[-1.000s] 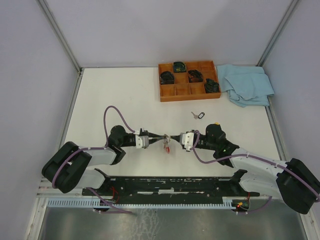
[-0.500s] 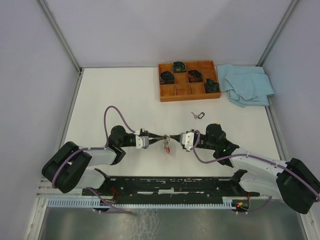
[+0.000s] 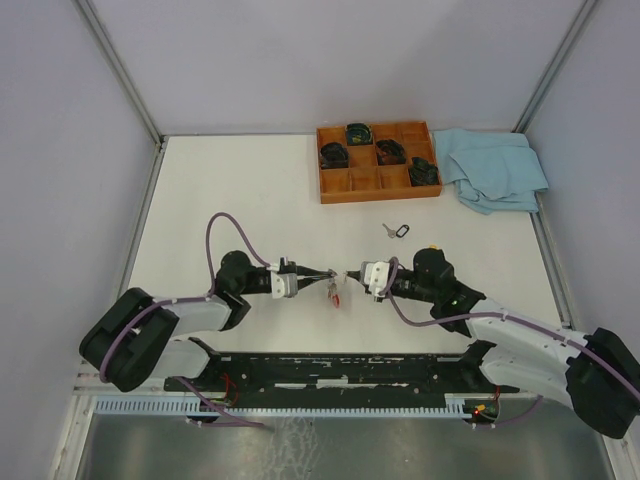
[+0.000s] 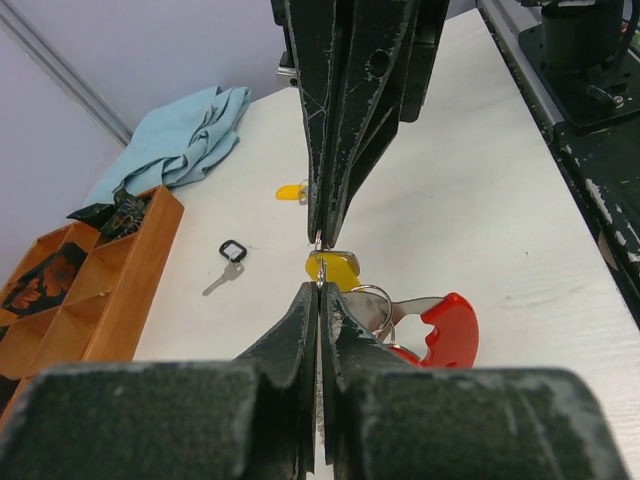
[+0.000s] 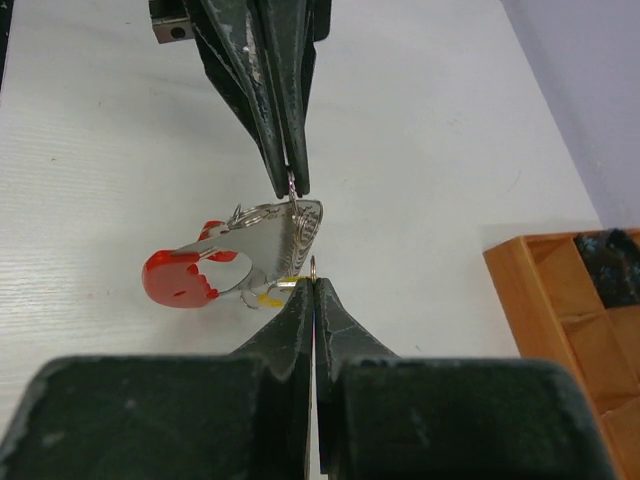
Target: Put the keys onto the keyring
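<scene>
The keyring (image 3: 333, 290) hangs between my two grippers above the table, its silver ring (image 4: 375, 298) joined to the curved red band (image 4: 450, 330). My left gripper (image 4: 320, 290) is shut on the thin ring wire. A yellow-capped key (image 4: 336, 268) hangs at the ring, just under the tips of my right gripper (image 4: 322, 238). In the right wrist view the right gripper (image 5: 314, 280) is shut, with a thin metal edge poking out of its tips beside the yellow cap (image 5: 270, 297). The red band (image 5: 185, 275) dangles to the left there. Another yellow-capped key (image 3: 433, 247) lies on the table by the right arm.
A plain silver key on a small black loop (image 3: 397, 231) lies behind the grippers. The wooden compartment tray (image 3: 380, 197) with dark items stands at the back. A light blue cloth (image 3: 495, 165) lies right of it. The arms' base rail runs along the near edge.
The right gripper has drawn back slightly to the right, so a small gap shows between the two grippers' tips. The keyring still hangs at the left gripper.
</scene>
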Controlling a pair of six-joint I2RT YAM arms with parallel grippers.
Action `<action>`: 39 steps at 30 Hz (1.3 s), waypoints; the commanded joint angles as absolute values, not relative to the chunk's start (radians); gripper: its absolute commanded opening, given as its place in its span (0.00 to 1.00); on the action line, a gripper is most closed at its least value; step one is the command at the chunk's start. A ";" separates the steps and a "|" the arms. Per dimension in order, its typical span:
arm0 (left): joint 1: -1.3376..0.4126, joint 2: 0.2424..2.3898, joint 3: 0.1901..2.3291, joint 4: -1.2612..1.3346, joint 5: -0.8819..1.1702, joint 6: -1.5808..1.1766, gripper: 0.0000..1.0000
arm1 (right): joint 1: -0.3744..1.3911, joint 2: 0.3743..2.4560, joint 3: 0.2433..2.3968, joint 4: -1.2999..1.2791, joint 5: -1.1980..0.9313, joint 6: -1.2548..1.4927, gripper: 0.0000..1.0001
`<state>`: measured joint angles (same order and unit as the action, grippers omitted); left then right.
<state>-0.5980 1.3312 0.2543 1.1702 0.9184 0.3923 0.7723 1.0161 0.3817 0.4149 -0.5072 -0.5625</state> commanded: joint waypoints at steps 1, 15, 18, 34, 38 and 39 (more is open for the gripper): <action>-0.602 1.258 0.272 1.091 0.905 0.519 0.03 | 0.778 0.966 0.438 0.338 -0.408 -0.422 0.01; -0.603 1.144 0.259 0.927 0.863 0.754 0.03 | 0.780 0.947 0.528 -0.050 -0.147 -0.031 0.01; -0.603 1.134 0.240 0.946 0.856 0.800 0.03 | 0.780 0.964 0.513 -0.007 -0.186 -0.090 0.01; -0.603 1.160 0.239 0.980 0.832 0.775 0.03 | 0.778 1.189 0.727 -0.239 0.061 0.060 0.01; -0.602 1.151 0.239 0.981 0.825 0.766 0.03 | 0.778 1.364 0.863 -0.400 0.104 0.076 0.02; -0.602 1.148 0.238 0.980 0.825 0.764 0.03 | 0.776 1.410 0.893 -0.427 0.117 0.082 0.03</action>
<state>-0.5980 1.1580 0.2302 0.9108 0.8379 0.7856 0.7769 1.2812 0.7681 -0.2901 0.0120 0.0124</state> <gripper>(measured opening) 0.043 0.012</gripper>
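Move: The keyring hangs from the left fingertips, about 3 cm to the left of the right hand, level fore and aft, roughly 2 cm lower. The right fingertips hold the yellow key, some 3 cm right of the left hand and 2 cm lower. On the table about 12 cm below the right hand, the black-tagged key lies some 16 cm ahead and 12 cm right, and the other yellow key 12 cm ahead and 20 cm right. Keep the yellow key pinched and draw the right gripper away from the keyring, about 5 cm to the right, then some 6 cm down and finally 4 cm forward, swinging its fingers clockwise and steeply down (about 60 degrees overall). Keep the left fingers shut on the keyring, easing them nearly 2 cm left and rolling the hand's top back about 15 degrees. ##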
